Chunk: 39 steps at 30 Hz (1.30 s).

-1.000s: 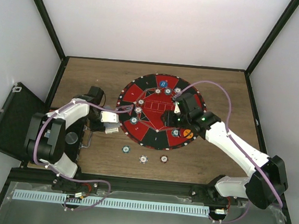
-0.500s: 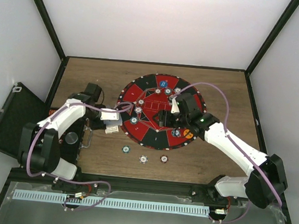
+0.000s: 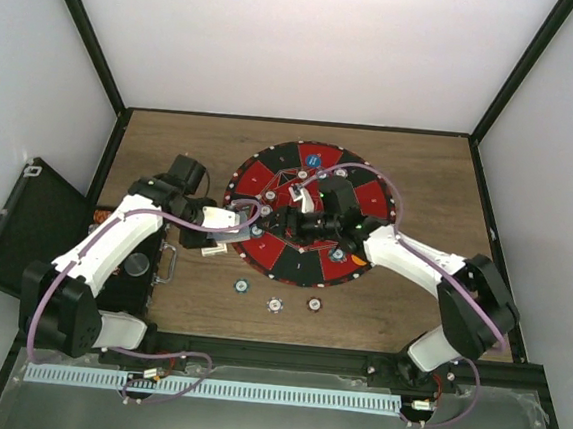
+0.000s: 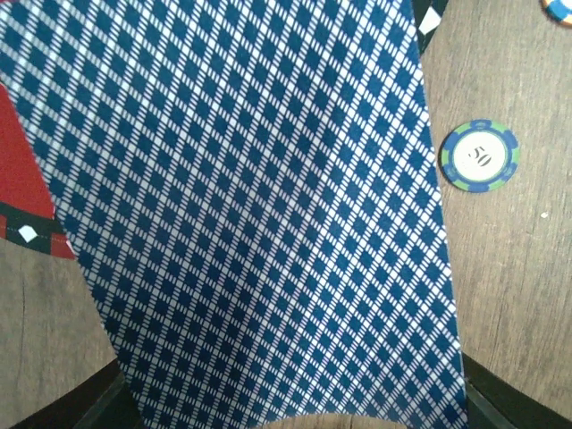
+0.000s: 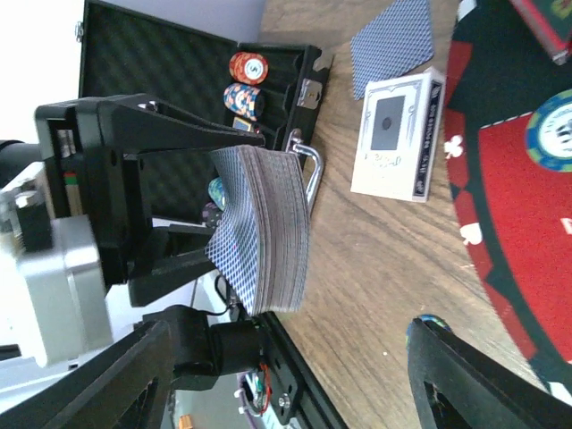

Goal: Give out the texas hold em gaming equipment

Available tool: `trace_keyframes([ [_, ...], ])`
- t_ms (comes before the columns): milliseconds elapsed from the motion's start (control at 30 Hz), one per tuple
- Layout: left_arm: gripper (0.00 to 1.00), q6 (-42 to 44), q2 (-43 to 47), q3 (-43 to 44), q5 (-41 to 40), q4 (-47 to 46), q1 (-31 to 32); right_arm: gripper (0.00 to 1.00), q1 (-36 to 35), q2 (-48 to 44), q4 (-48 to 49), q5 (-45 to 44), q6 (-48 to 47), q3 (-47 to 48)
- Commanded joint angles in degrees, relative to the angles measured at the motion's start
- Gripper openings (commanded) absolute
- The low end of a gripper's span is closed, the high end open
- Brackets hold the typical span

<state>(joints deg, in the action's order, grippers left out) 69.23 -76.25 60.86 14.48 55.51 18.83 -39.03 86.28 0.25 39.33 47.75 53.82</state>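
Observation:
My left gripper [image 3: 217, 231] is shut on a deck of blue-backed playing cards [image 5: 266, 231], held on edge just left of the round red and black poker mat [image 3: 270, 178]. In the left wrist view a card back [image 4: 241, 206] fills nearly the whole frame. My right gripper [image 3: 284, 220] reaches left across the mat toward the deck, open, with nothing between its fingers [image 5: 125, 384]. Poker chips [image 3: 243, 285] lie on the wood in front of the mat, and one marked 50 [image 4: 480, 156] shows beside the cards. A blue marker disc [image 3: 313, 161] sits at the mat's far side.
An open black case [image 3: 24, 227] holding stacked chips [image 5: 248, 79] lies at the left table edge. A white card box [image 5: 398, 134] and a single face-down card [image 5: 393, 40] rest on the wood between case and mat. More chips [image 3: 338, 254] sit on the mat.
My right gripper has swung left over the mat toward the left gripper and opened wider. The left gripper has shifted slightly toward the mat, still gripping the deck.

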Motion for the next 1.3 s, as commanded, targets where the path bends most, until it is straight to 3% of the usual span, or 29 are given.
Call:
trace_keyframes([
  [0,0.04,-0.62,1.19,2.10,1.84,1.66,1.63,0.73,-2.13,3.66,6.32,4.81,3.48,3.12],
  [267,0.04,-1.07,1.50,2.86,1.17,1.80,2.95,0.70,-3.96,9.03,10.50,6.04,6.73,5.74],
  [567,0.04,-1.38,1.77,3.24,0.91,0.96,3.65,0.56,-4.74,13.97,16.58,8.97,11.37,8.33],
  [667,0.04,-1.38,1.88,3.45,0.98,0.68,3.67,0.47,-4.99,14.56,18.71,9.50,13.00,8.23],
  [867,0.06,-1.65,1.97,3.56,1.28,-0.74,3.82,0.20,-5.18,14.79,22.77,10.39,16.18,6.98],
  [900,0.17,-2.16,2.02,3.55,1.54,-1.34,3.91,0.15,-5.18,14.75,24.03,10.69,17.03,6.47],
  [933,0.39,-2.76,2.17,3.63,1.97,-1.66,3.93,0.10,-5.18,14.79,25.25,11.02,17.79,6.06],
  [967,0.73,-3.45,2.33,3.73,2.47,-1.98,3.93,0.06,-5.18,14.77,26.27,11.17,18.42,5.69],
  [1000,0.96,-4.47,2.97,3.64,3.05,-2.62,3.93,0.03,-5.16,14.75,26.96,11.28,18.92,5.42],
  [1033,0.99,-5.74,3.38,3.65,3.70,-3.47,3.93,0.01,-5.18,14.74,27.22,11.29,19.09,5.15],
  [1267,1.00,-10.25,4.01,5.94,9.17,-2.68,3.93,0.01,-5.18,13.72,31.64,11.92,21.49,3.00],
])
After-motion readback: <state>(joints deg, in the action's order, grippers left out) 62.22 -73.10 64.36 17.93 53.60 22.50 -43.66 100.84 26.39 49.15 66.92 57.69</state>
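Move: Held at its left end by the left fingers, the deck of cards has its middle about 9 cm to the left of the right hand, 1 cm back and slightly lower. From the left hand, the right gripper is some 12 cm to the right and about 2 cm higher. The white card box lies about 4 cm left and 11 cm below the left hand; the 50 chip is roughly 10 cm back, 4 cm right and 12 cm below. Reaching left about 7 cm with open fingers, the right hand brings them over the free end of the deck and closes, pinching its broad faces, then rises about a centimetre, rolling its left side up some 15 degrees in all. The left hand nudges the deck slightly right to meet it, keeps hold until that pinch is made, then opens wide and drifts up and right. ##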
